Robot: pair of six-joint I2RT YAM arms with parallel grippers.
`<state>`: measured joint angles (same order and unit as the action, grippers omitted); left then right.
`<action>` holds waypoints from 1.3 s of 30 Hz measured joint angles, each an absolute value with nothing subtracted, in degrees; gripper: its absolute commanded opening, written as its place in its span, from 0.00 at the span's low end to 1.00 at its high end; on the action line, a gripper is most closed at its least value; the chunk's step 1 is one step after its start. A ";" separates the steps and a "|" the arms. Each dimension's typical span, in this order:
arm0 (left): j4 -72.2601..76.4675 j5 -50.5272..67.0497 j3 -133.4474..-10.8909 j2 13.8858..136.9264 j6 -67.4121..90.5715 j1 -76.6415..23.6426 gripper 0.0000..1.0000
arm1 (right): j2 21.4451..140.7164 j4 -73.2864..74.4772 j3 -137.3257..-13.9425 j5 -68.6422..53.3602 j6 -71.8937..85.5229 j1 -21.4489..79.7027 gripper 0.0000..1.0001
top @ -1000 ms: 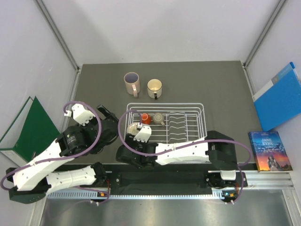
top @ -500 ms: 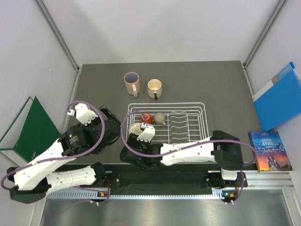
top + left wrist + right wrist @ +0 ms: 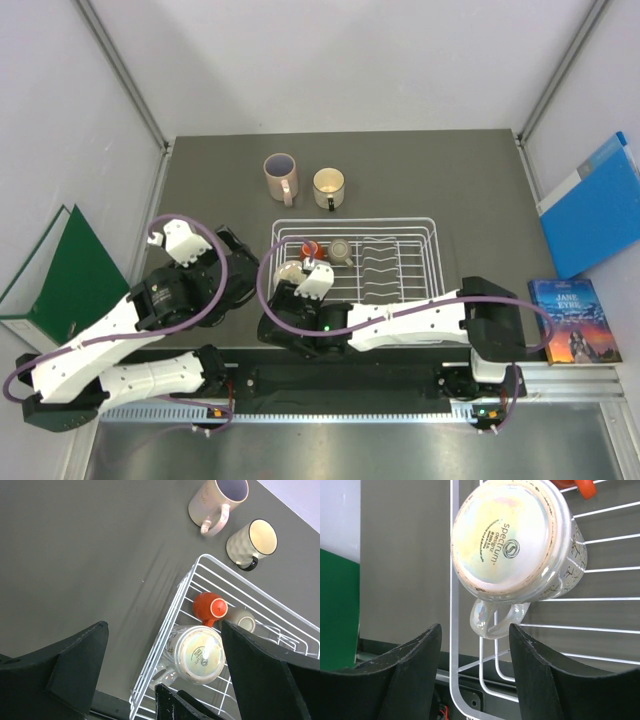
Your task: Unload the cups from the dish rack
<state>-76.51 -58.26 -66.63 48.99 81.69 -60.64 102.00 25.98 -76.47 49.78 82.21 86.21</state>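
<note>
The white wire dish rack holds three cups. The speckled mug lies bottom-up in its near-left corner. The small red-orange cup and the small tan cup lie behind it. The pinkish-beige mug and the cream mug stand on the table beyond the rack. My right gripper is open, its jaws either side of the speckled mug's handle, not touching. My left gripper is open and empty above the table, left of the rack.
A green binder leans at the left wall. A blue folder and a book lie at the right. The right gripper's finger tip shows at the bottom of the left wrist view.
The right arm has shifted slightly to the right. The cups have not moved.
</note>
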 measured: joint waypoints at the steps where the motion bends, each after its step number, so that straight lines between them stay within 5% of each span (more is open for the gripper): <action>1: -76.51 -58.15 -66.59 49.01 81.67 -60.64 0.99 | 102.08 26.13 -76.47 49.69 82.26 86.15 0.57; 11: -76.51 -57.95 -66.32 48.93 81.49 -60.64 0.99 | 106.67 26.57 -76.82 48.51 82.63 85.43 0.54; 29: -76.03 -58.11 -65.19 47.75 80.64 -60.64 0.99 | 109.84 33.69 -79.55 49.82 90.43 85.65 0.30; 39: -71.75 -57.91 -63.40 47.79 78.76 -60.64 0.97 | 106.37 43.09 -76.25 51.29 95.81 85.67 0.05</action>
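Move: The glossy cup stands upside down in the rack's left end. Its handle lies about 5 cm below the right hand's open fingers and 1 cm ahead, with its body some 6 cm ahead and 1 cm to the right. The red cup is about 12 cm ahead and 8 cm right, the grey cup 12 cm ahead and 16 cm right. From the left hand, the handle lies roughly 11 cm right, 4 cm back and 17 cm below. The glossy cup's handle is what the right hand goes for: it sinks about 5 cm over it with fingers half open, closes on it and pinches it between the fingertips. Keeping that grip, it then pulls the cup about 5 cm to the right at nearly the same height, the wrist turning some 10 degrees clockwise and its left side dipping by about as much. ##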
